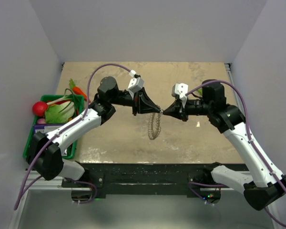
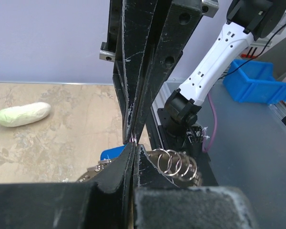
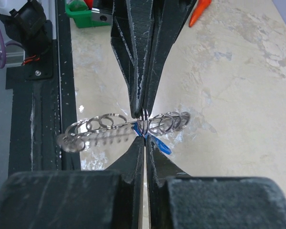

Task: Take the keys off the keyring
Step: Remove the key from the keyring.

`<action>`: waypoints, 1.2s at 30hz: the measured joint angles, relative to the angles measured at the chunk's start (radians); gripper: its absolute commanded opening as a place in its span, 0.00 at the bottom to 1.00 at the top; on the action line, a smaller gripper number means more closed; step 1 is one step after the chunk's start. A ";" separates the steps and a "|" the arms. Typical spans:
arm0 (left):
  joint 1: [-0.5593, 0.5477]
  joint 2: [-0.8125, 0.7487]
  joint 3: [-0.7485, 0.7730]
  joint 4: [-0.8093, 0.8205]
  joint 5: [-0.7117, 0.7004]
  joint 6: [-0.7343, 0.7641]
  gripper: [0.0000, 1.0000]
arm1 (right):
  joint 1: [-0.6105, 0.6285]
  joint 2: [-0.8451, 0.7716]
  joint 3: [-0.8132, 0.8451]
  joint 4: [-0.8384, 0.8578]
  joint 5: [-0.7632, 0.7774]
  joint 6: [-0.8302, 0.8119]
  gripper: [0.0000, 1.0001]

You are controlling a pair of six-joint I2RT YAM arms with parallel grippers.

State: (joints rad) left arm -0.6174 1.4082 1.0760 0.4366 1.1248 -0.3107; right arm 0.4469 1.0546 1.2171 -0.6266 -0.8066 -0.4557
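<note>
Above the middle of the table my two grippers meet tip to tip. The keyring (image 1: 155,126), a grey loop of linked metal rings, hangs below them. My left gripper (image 1: 158,110) is shut, with a ring of the keyring (image 3: 109,123) pinched at its fingertips (image 3: 144,112). My right gripper (image 1: 165,112) is shut too. The blue head of the key (image 3: 160,144) shows on both sides of its tips, so it seems clamped on the key. In the left wrist view the rings (image 2: 177,162) and the blue key head (image 2: 113,152) lie behind my left gripper (image 2: 133,144).
A green basket (image 1: 33,138) with vegetables stands at the table's left edge, with a red ball (image 1: 39,108) in it and a carrot (image 1: 78,90) by it. A white radish (image 2: 24,114) lies on the table. A blue bin (image 2: 257,86) sits off the table beyond the black front rail (image 1: 143,174).
</note>
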 measured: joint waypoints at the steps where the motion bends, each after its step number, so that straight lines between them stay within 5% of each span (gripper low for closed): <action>1: 0.002 0.000 -0.003 0.014 0.005 -0.012 0.00 | 0.001 0.000 0.000 0.000 -0.003 -0.002 0.00; 20: 0.017 0.003 -0.043 0.191 0.070 -0.179 0.00 | 0.057 0.020 -0.001 0.015 -0.024 -0.001 0.01; 27: 0.020 0.004 -0.044 0.211 0.081 -0.195 0.00 | 0.065 0.031 0.000 0.018 -0.023 -0.006 0.31; 36: 0.019 0.004 -0.045 0.268 0.082 -0.216 0.00 | 0.067 0.003 0.021 -0.070 -0.033 -0.048 0.37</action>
State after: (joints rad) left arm -0.5980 1.4120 1.0313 0.7048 1.2064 -0.5262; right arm 0.5137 1.0576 1.2385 -0.6964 -0.8394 -0.5037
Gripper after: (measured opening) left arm 0.014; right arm 0.364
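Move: The right fingertips are almost shut at the small wire loop pinched by the left fingers, about 1 cm to their left and level with them. The blue key lies some 1 cm ahead, 1 cm left and 2 cm below the right tips. The keyring's disc hangs with its middle roughly 5 cm back, 3 cm left and 3 cm below. For the left hand the loop is right at its pads, the key about 1 cm ahead, 1 cm right and 2 cm below. Right fingertips, already almost closed on the wire loop, shut fully and carry left about 2 cm and back 1 cm, then open to roughly a third, draw back another centimetre and ease slightly right, ending spread around the blue key just under the left tips. The left hand keeps its pinch on the loop, drifting 1 to 2 cm back and left, then upward. ##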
